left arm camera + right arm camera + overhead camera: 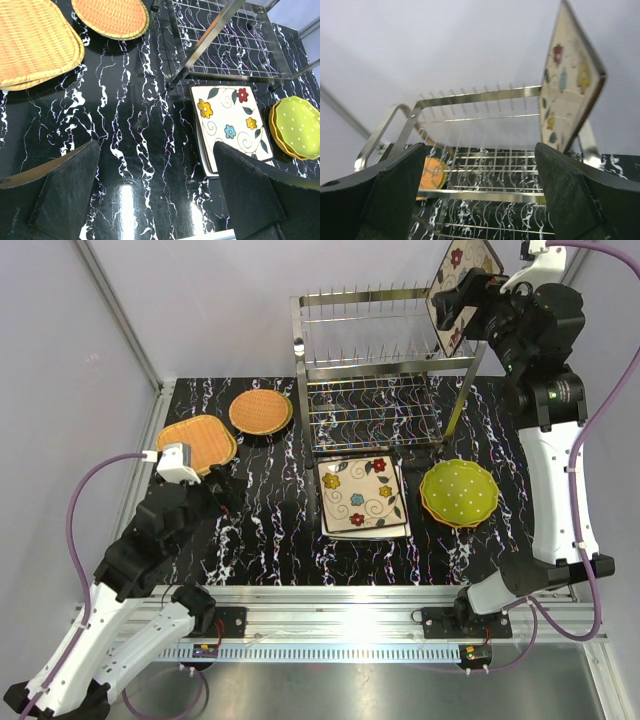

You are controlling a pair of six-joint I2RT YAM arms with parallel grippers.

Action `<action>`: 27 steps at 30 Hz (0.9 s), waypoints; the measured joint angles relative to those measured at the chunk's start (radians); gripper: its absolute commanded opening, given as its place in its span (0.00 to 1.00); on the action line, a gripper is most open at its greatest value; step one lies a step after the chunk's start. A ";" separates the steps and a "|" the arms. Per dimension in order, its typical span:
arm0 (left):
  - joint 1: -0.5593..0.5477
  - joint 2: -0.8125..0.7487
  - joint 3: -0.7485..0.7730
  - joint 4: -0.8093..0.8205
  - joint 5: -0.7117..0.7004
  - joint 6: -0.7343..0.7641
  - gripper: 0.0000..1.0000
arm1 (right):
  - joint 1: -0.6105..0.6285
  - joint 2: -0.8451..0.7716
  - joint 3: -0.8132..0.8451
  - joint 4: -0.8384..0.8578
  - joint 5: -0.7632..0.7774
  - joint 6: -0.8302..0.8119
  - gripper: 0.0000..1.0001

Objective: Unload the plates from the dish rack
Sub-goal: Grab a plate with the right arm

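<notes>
The dish rack (380,370) stands at the back of the table. One cream flower-patterned plate (462,275) stands upright at its right end. My right gripper (446,308) hangs open just in front of that plate. In the right wrist view the plate (570,85) sits up and to the right of the right finger, not between the fingers (580,195). My left gripper (222,492) hovers open and empty over the table's left half. On the table lie a squarish woven plate (196,442), a round woven plate (261,411), stacked flower plates (362,496) and lime-green dotted plates (459,492).
The rack's lower grid shelf (225,45) and its tubular legs stand just behind the flower stack (232,125). Grey walls close in the table on the left, back and right. A metal rail runs along the near edge (330,625).
</notes>
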 measured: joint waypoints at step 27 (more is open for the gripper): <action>0.001 -0.007 -0.014 -0.001 -0.046 -0.001 0.99 | -0.003 0.295 0.180 -0.024 0.358 -0.014 0.94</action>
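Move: About 18 cm ahead of the right hand, 8 cm to its right and some 6 cm lower, the last flowered plate stands on edge. The middle of the rack's empty upper tier is roughly 17 cm ahead of that hand, 12 cm left and 16 cm down; the green plate lies on the table about 13 cm back, 7 cm right and 53 cm below. From the left hand the standing plate is around 38 cm ahead, 47 cm right and 21 cm higher. Swinging to face the standing flowered plate, the right hand first slides rightward, then drives mainly forward towards the plate's near edge while sinking, about 10 cm forward, 5 cm right and 6 cm down in all. The wrist turns some 20 degrees clockwise and tips slightly downward; the fingers stay wide open, with no touch to be seen. ##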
